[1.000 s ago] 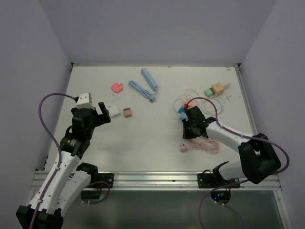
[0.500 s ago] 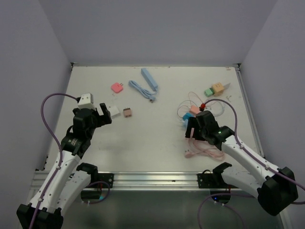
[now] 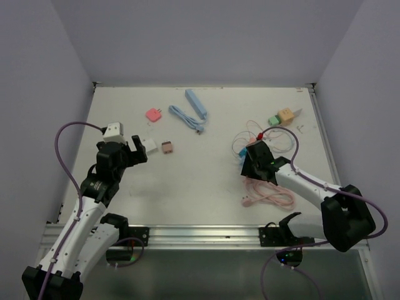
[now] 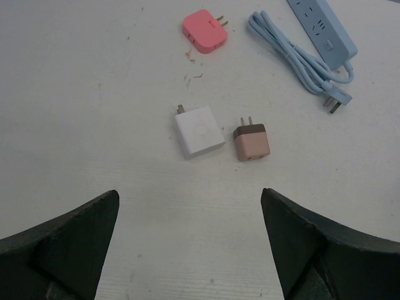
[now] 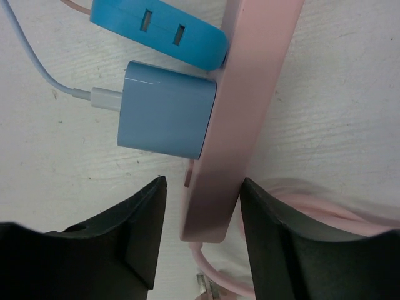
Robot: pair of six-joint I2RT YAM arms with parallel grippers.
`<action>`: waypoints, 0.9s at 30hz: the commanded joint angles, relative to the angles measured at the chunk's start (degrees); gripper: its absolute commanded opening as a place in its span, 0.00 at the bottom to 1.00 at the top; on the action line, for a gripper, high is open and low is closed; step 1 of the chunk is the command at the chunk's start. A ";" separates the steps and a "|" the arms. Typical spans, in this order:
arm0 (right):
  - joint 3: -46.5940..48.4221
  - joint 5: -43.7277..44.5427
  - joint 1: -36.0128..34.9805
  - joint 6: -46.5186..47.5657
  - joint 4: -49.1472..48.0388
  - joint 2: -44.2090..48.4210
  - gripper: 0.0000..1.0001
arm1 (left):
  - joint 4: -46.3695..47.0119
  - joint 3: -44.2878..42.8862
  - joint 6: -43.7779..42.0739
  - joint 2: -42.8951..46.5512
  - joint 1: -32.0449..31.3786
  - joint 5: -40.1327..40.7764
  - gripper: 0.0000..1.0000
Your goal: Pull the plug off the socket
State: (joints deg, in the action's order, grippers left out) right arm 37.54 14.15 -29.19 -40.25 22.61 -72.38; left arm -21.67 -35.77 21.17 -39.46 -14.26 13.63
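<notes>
A pink socket strip lies on the table with a light blue plug pushed into its left side, a white cable running from the plug. A darker blue plug sits in the strip just beyond it. My right gripper is open and straddles the strip's near end; the right finger touches the strip and the left finger stands a little apart. In the top view the right gripper covers the strip. My left gripper hangs wide open over bare table.
Ahead of the left gripper lie a white charger, a brown-pink charger, a pink charger and a blue power strip with its cable. The coiled pink cable lies near the right arm; green and orange adapters sit far right.
The right gripper went from shut to open, swung right and back, and now sits with its jaws around the near end of the pink strip. The left arm has not moved.
</notes>
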 commanded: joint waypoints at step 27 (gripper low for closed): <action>-10.03 -23.65 -3.68 15.38 -15.50 5.23 0.00 | 18.85 9.93 35.07 -6.67 -20.36 -14.95 0.99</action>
State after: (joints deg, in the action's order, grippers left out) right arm 25.76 -7.62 -31.77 -27.35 6.44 -66.37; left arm -8.73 -27.18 50.85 -43.86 -32.49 -4.89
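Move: The pink socket strip's near end lies between my right fingers, its plugs sticking out to the left: the light blue plug about 5 cm ahead and 3 left, the cyan one some 8 ahead and 3 left, the coral one about 13 straight ahead. From my left hand the light blue plug lies roughly 40 cm right, 4 ahead and 14 lower; the brown charger is about 10 ahead, 11 right. I shut my right fingers across the strip's near end, sinking about a centimetre, then draw it left and back some 7 cm while turning it about 25 degrees counter-clockwise. Meanwhile my left hand, fingers kept wide open, swings right about 16 cm towards the plugs, easing back and a little down, its left side rolling down some 30 degrees. ##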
